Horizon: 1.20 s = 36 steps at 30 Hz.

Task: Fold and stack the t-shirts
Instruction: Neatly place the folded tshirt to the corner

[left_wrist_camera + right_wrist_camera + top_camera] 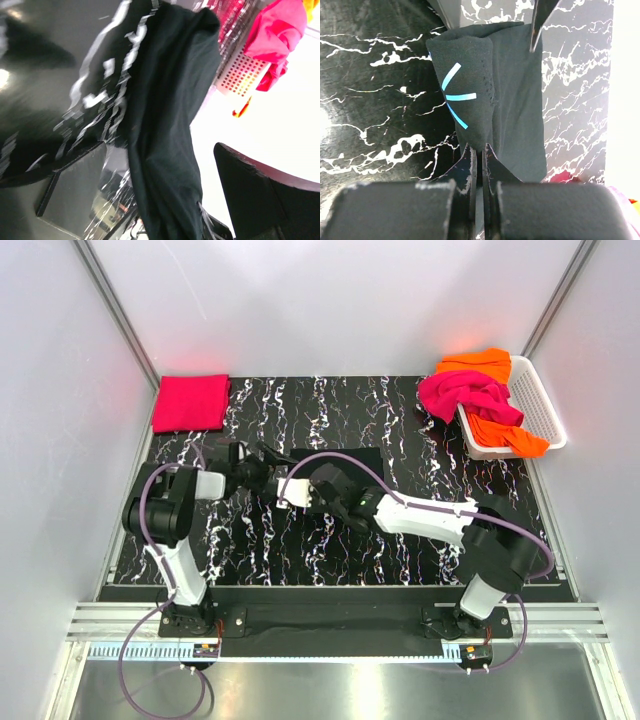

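The black t-shirt (340, 462) lies bunched in the middle of the table. My right gripper (480, 148) is shut on its near fold, just below the pale-blue starburst print (455, 95); it also shows in the top view (308, 496). My left gripper (262, 466) is open at the shirt's far end. Black cloth (170, 125) hangs between its jaws, and both fingers show. A folded red-pink shirt (190, 402) lies at the back left. A magenta shirt (462, 392) and an orange shirt (490, 365) lie in and over the basket.
The white lattice basket (540, 405) stands at the back right corner; it also shows in the left wrist view (239, 75). The table (250, 550) is black with white marbling. Pale walls close the sides and back. Both arms meet mid-table.
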{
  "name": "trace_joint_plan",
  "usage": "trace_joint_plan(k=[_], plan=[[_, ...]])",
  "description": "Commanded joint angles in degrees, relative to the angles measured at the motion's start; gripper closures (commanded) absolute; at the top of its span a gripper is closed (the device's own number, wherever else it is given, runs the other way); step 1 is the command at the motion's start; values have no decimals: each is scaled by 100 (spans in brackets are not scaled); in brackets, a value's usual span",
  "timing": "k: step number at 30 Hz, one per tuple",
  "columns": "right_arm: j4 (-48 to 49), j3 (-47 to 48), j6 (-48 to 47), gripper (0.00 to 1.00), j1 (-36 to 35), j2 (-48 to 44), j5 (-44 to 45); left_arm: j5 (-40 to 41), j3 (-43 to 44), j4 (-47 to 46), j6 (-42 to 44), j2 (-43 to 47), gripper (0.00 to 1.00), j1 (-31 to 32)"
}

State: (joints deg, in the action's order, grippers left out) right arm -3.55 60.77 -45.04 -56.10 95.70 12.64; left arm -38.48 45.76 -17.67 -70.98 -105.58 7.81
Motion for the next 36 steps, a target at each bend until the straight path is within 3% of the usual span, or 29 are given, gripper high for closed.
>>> trace_joint_plan(k=[1,8,11,12,14,16,18,19,20,21,26,31,36], plan=[[56,373,153,100,125,-350,-130,-63,275,-412,-266,-349,1,159],[39,409,346,100,187,-438,-315,-142,714,-536,-390,-937,1,221],[30,392,477,100,178,-464,-420,-309,1091,-544,-382,-1315,9,238],[30,374,530,100,178,-482,-464,-353,1198,-536,-355,-1447,23,247],[4,356,688,100,178,-500,-500,-432,1593,-282,-14,-1562,41,238],[-40,374,838,100,178,-500,-421,-415,2057,385,599,-1650,65,238],[-233,400,1075,98,178,-561,-403,-319,2410,1330,1136,-1676,82,229],[-303,418,1180,74,187,-605,-386,-257,2803,1676,1722,-1676,99,221],[-382,409,1460,58,187,-710,-342,-109,2981,2045,1989,-1685,100,212],[-409,348,1584,49,178,-780,-194,-72,3139,2553,2453,-1676,100,203],[-628,-65,1946,15,187,-1535,492,313,3914,3908,3598,-1396,100,133],[-778,-671,2366,6,204,-2160,1064,841,4685,5061,4846,-1255,100,80],[-893,-1049,2798,6,204,-2512,1144,2237,5417,5924,5769,-1158,100,-25]])
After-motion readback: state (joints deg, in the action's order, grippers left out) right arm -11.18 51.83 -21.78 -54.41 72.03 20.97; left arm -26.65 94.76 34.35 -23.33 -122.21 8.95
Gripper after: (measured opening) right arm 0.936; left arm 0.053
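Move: The far-left corner of the folded black t-shirt, where the open left fingers will shut, lies about 5 cm ahead of the left hand, 3 cm to its right and 2 cm below. The red t-shirt in the corner is some 14 cm farther out and 21 cm to the left of the left hand. From the right hand, which already grips the black t-shirt's raised left side, that corner is roughly 10 cm ahead, 5 cm left and 8 cm lower. The left fingers shut on the black t-shirt's far-left corner after reaching about 7 cm forward and slightly right, dipping 2 cm; then, keeping hold, the left hand swings some 5 cm left, rises about 3 cm and rolls its left side up, turning clockwise. Meanwhile the right hand rises a little, opens to let go, then backs off about 8 cm right, rising 6 cm and drawing back slightly, its fingers turning clockwise. ##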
